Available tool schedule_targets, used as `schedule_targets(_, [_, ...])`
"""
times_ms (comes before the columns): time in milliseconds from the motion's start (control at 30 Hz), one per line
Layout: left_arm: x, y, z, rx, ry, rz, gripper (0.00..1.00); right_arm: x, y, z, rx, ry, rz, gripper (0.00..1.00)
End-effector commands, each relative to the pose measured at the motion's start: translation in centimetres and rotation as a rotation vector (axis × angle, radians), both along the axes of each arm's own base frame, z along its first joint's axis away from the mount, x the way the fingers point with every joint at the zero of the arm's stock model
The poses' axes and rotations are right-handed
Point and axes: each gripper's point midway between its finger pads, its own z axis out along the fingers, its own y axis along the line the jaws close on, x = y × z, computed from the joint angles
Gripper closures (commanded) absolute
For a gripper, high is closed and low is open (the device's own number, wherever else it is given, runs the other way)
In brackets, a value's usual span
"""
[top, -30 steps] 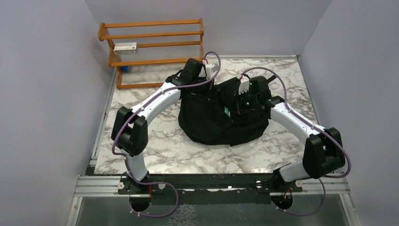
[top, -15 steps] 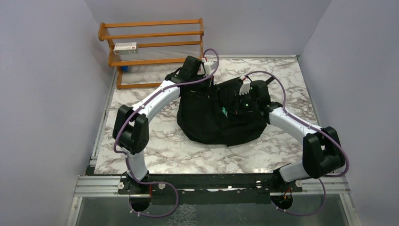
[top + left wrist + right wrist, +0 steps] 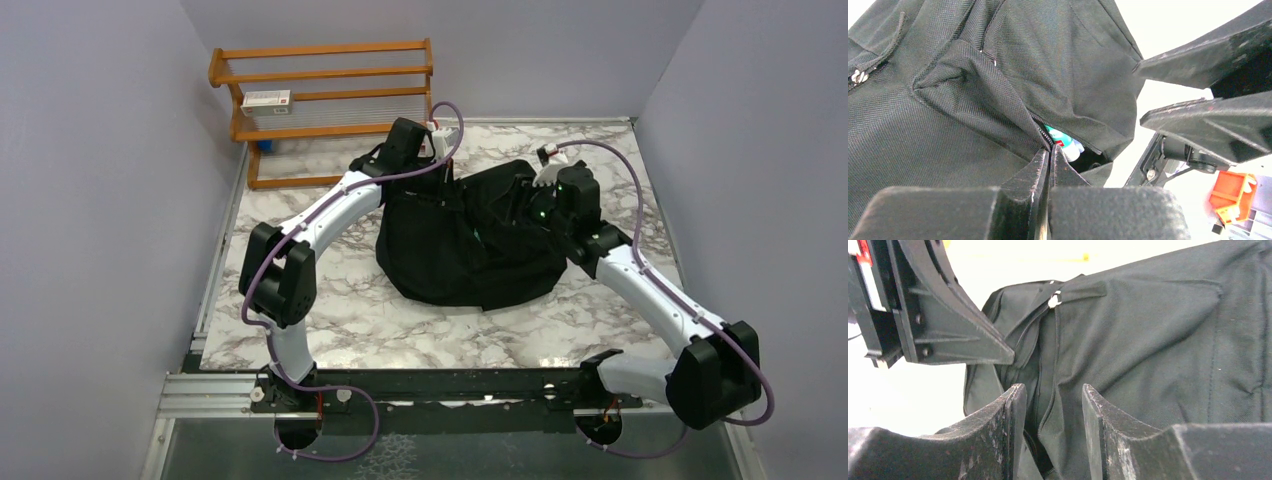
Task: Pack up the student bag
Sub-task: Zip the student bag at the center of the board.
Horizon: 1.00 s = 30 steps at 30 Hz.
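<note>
The student bag is a black fabric backpack lying in the middle of the marble table. My left gripper is at the bag's far left edge; in the left wrist view it is shut on the fabric lip beside the zipper. A teal and white item shows inside the opening. My right gripper hovers over the bag's right side. In the right wrist view it is open and empty, with the bag and its zipper pull behind it.
A wooden rack stands at the back left with a white red-labelled box on a shelf. Grey walls close in on the left, back and right. The left gripper's body shows close to my right fingers.
My right arm has drawn back to the right, away from the bag's opening, its elbow swinging out and down. The left gripper has kept its hold on the bag.
</note>
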Motion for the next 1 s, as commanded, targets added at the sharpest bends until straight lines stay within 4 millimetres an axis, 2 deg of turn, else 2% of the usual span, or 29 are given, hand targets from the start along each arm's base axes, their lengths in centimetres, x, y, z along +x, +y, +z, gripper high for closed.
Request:
schedule_targets(0, [0.4, -0.7, 1.2, -0.065, -0.029, -0.024, 1.00, 1.7, -1.5, 1.3, 0.096, -0.005, -0.201, 0.50])
schedule_targets(167, [0.3, -0.6, 0.9, -0.062, -0.021, -0.023, 1.00, 3.8, -1.0, 1.8, 0.270, 0.117, -0.350, 0.51])
schedule_targets(333, [0.2, -0.6, 0.7, -0.062, -0.015, -0.020, 1.00, 5.1, 1.0, 2.5, 0.420, 0.191, -0.346, 0.51])
schedule_targets(433, [0.2, -0.7, 0.5, -0.066, -0.007, -0.021, 1.00, 5.9, 1.4, 3.0, 0.475, 0.190, -0.354, 0.50])
schedule_targets(833, [0.3, -0.9, 0.4, -0.072, 0.000, -0.025, 1.00, 10.0, 1.4, 0.5, 0.416, 0.184, -0.430, 0.49])
schedule_targets(967, [0.3, -0.9, 0.2, -0.072, 0.006, -0.023, 1.00, 9.8, 2.2, 0.1, 0.440, 0.214, -0.398, 0.49])
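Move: The zip slider near the student bag's far end lies some 9 cm ahead of the right hand, about 5 cm to its left and roughly 4 cm below. The bag edge pinched by the left fingers is level with the right hand, about 10 cm to its left; the green tube showing in the open zip sits about 6 cm back and 5 cm left. From the left hand, the slider is about 9 cm ahead and 5 cm right. Reach the right gripper forward about 9 cm over the bag towards the zip slider, after a small drift to the right swinging slightly left. On the way roll the hand some 35 degrees, its left side rising, and turn it clockwise. Keep its fingers half open around empty air, and hold the left gripper in place, still shut on the bag's edge beside the zip. ##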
